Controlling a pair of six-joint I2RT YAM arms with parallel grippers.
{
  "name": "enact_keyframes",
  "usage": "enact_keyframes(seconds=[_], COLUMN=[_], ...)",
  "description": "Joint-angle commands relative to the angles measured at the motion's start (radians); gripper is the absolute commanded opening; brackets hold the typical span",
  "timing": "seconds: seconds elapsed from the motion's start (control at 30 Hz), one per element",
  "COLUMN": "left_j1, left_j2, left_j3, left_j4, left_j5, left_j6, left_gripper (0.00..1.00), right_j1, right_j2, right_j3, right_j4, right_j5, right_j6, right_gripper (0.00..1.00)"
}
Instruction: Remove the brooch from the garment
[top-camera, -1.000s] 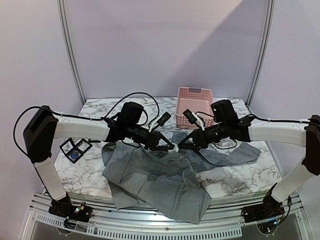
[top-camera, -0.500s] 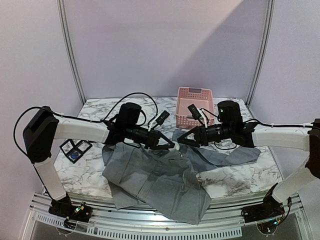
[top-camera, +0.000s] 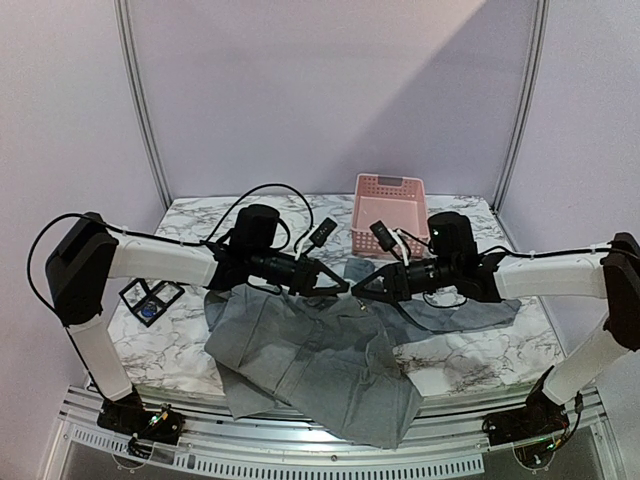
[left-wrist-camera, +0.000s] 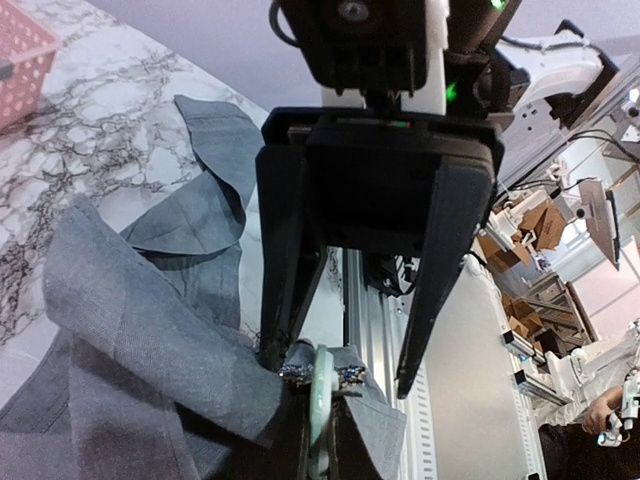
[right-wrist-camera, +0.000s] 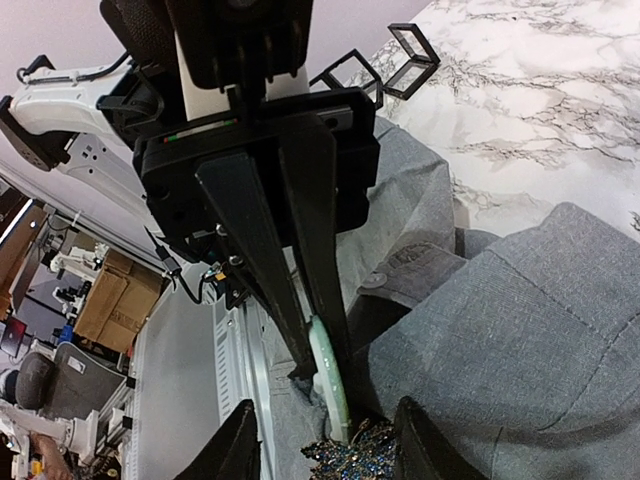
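The grey garment (top-camera: 300, 350) lies crumpled across the marble table. My left gripper (top-camera: 343, 290) is shut on the brooch (left-wrist-camera: 350, 376), a thin pale green piece with a dark blue sparkly part, held up clear of the cloth. My right gripper (top-camera: 364, 291) faces it, open, with one finger on each side of the brooch (right-wrist-camera: 355, 458). In the left wrist view one right finger (left-wrist-camera: 285, 290) is close by the brooch and the other stands a little off.
A pink basket (top-camera: 388, 205) stands at the back of the table behind the grippers. A small open black box (top-camera: 150, 298) lies at the left. The garment hangs over the table's front edge (top-camera: 470, 385).
My right gripper has barely moved, closing slightly around the brooch. The left gripper has kept its hold on the brooch and barely moved.
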Motion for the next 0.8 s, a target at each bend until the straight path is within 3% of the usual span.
enact_keyframes(seconds=[0.0,0.77], left_j1=[0.009,0.009], left_j2=[-0.042,-0.043], left_j3=[-0.008,-0.011], left_j4=[0.030,0.033], left_j5=[0.023,0.024], left_j6=[-0.005,-0.007], left_gripper=[0.00,0.00], right_j1=[0.004,0.015], right_j2=[0.030,0.079], right_j3=[-0.010,0.002], right_j4=[0.035,0.039], right_j5=[-0.018,-0.006], right_j6=[0.015,0.025], right_gripper=[0.39,0.10])
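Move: Between the two facing hands is the brooch: its beaded part is about 1 cm to the left of the right fingertips and 1 cm below them, level with them front to back. The left hand already pinches its pale green piece, so the brooch's middle is some 1 cm to that hand's right and 1 cm below. From the right hand, the garment's body spreads about 14 cm below, 10 cm back and 8 cm left; the pink basket stands roughly 27 cm ahead, 8 cm right and 13 cm lower. Closing from about half open to nearly shut, the right fingers come together around the lower part of the brooch, just under the left fingertips. As they close, the right hand sinks about 1 cm and eases slightly left, towards the left hand. The left hand stays in place and keeps its pinch on the pale green piece. ##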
